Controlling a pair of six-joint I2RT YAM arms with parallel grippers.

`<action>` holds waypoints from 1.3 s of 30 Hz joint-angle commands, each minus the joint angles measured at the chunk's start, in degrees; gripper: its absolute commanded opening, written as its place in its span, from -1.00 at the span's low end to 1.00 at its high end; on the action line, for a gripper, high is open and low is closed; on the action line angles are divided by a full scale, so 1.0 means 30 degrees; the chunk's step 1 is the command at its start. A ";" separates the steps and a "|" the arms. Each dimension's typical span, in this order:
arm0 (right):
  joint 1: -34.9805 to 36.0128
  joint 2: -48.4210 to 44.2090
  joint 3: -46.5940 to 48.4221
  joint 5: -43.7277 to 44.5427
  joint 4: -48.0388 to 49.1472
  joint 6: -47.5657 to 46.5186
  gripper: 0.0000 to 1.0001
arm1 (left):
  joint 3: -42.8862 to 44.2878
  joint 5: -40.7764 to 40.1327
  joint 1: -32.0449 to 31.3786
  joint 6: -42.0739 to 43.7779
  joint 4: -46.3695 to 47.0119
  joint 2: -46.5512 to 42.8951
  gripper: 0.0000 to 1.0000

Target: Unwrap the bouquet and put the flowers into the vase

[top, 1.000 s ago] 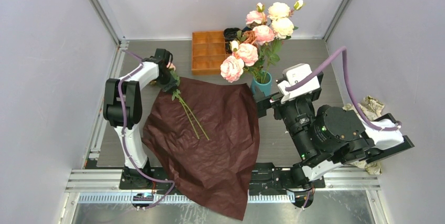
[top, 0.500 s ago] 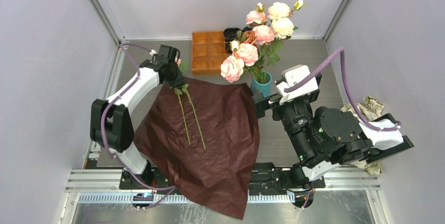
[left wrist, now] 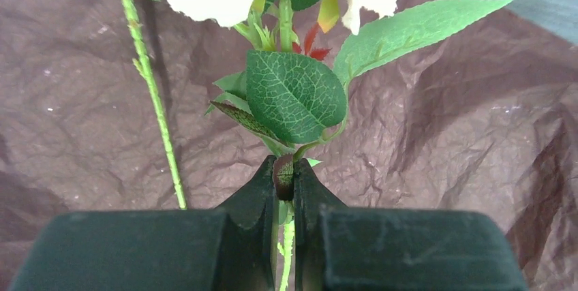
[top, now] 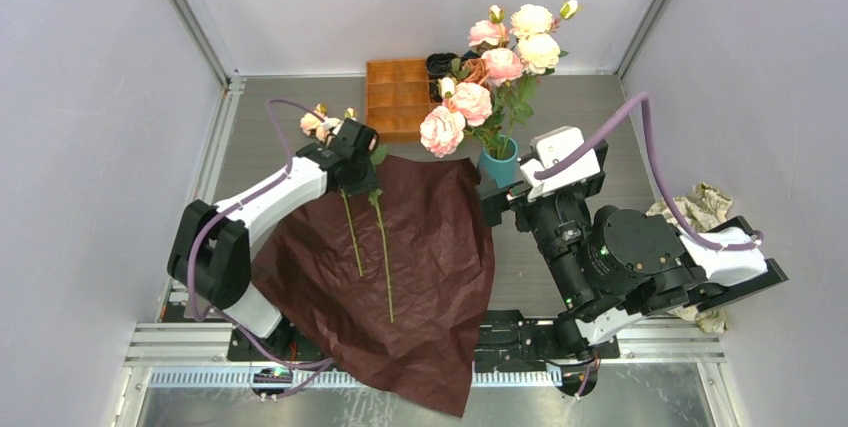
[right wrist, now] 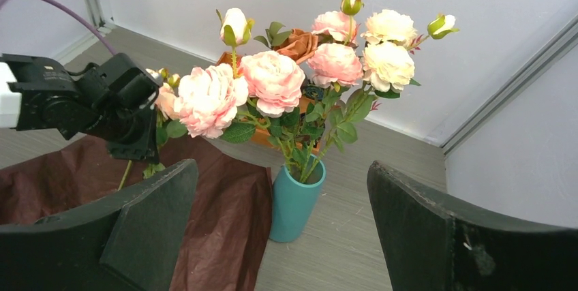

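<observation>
The teal vase (top: pixel 499 159) (right wrist: pixel 294 202) stands at the back centre and holds several pink, peach and cream flowers (top: pixel 500 57) (right wrist: pixel 272 80). The maroon wrapping paper (top: pixel 420 267) (left wrist: pixel 463 120) lies spread open on the table. Above its far edge, my left gripper (top: pixel 360 179) (left wrist: pixel 284 175) is shut on a green flower stem (left wrist: pixel 286 236) just below its leaves (left wrist: pixel 294 97). The blooms (top: pixel 320 123) sit behind it. Long stems (top: pixel 383 247) hang over the paper, and a second stem (left wrist: pixel 153 93) runs left of the jaws. My right gripper (top: pixel 500 192) (right wrist: pixel 279 168) is open, facing the vase, holding nothing.
An orange compartment tray (top: pixel 398 97) sits at the back, left of the vase, with a dark object (top: pixel 440 64) at its right end. A beige patterned cloth (top: pixel 705 207) lies at the right edge. Grey walls close in the table on three sides.
My left gripper has moved right toward the vase with the flowers in it. The stems still hang over the paper. The right arm has barely moved.
</observation>
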 commanded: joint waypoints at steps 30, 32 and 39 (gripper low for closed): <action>0.0043 -0.3013 0.0315 0.6335 -0.3583 0.3424 0.99 | 1.3979 -0.8597 -1.6647 1.6512 1.0345 -0.3767 -0.84; 0.0040 -0.2901 0.0640 0.6335 -0.4077 0.3648 0.99 | 1.4695 -0.7684 -1.6638 1.7011 1.0756 -0.2932 -0.81; 0.0032 -0.3056 0.0804 0.6321 -0.4802 0.4007 0.99 | 1.5020 -0.5997 -1.6660 2.0143 1.4612 -0.0457 -0.81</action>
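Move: The left hand already pinches a flower stem. The vase it is meant for stands about 25 cm to this hand's right, level with it fore and aft, its middle at about hand height. The orange tray lies some 20 cm ahead and 12 cm right, and the last flower's heads about 13 cm ahead and 9 cm left, both some 8 cm lower. From the right hand the vase is about 19 cm ahead, 3 cm left and 40 cm below. Left hand swings its pinched flower up 45 cm, right and back, tipping fingers upward; right hand edges right. ##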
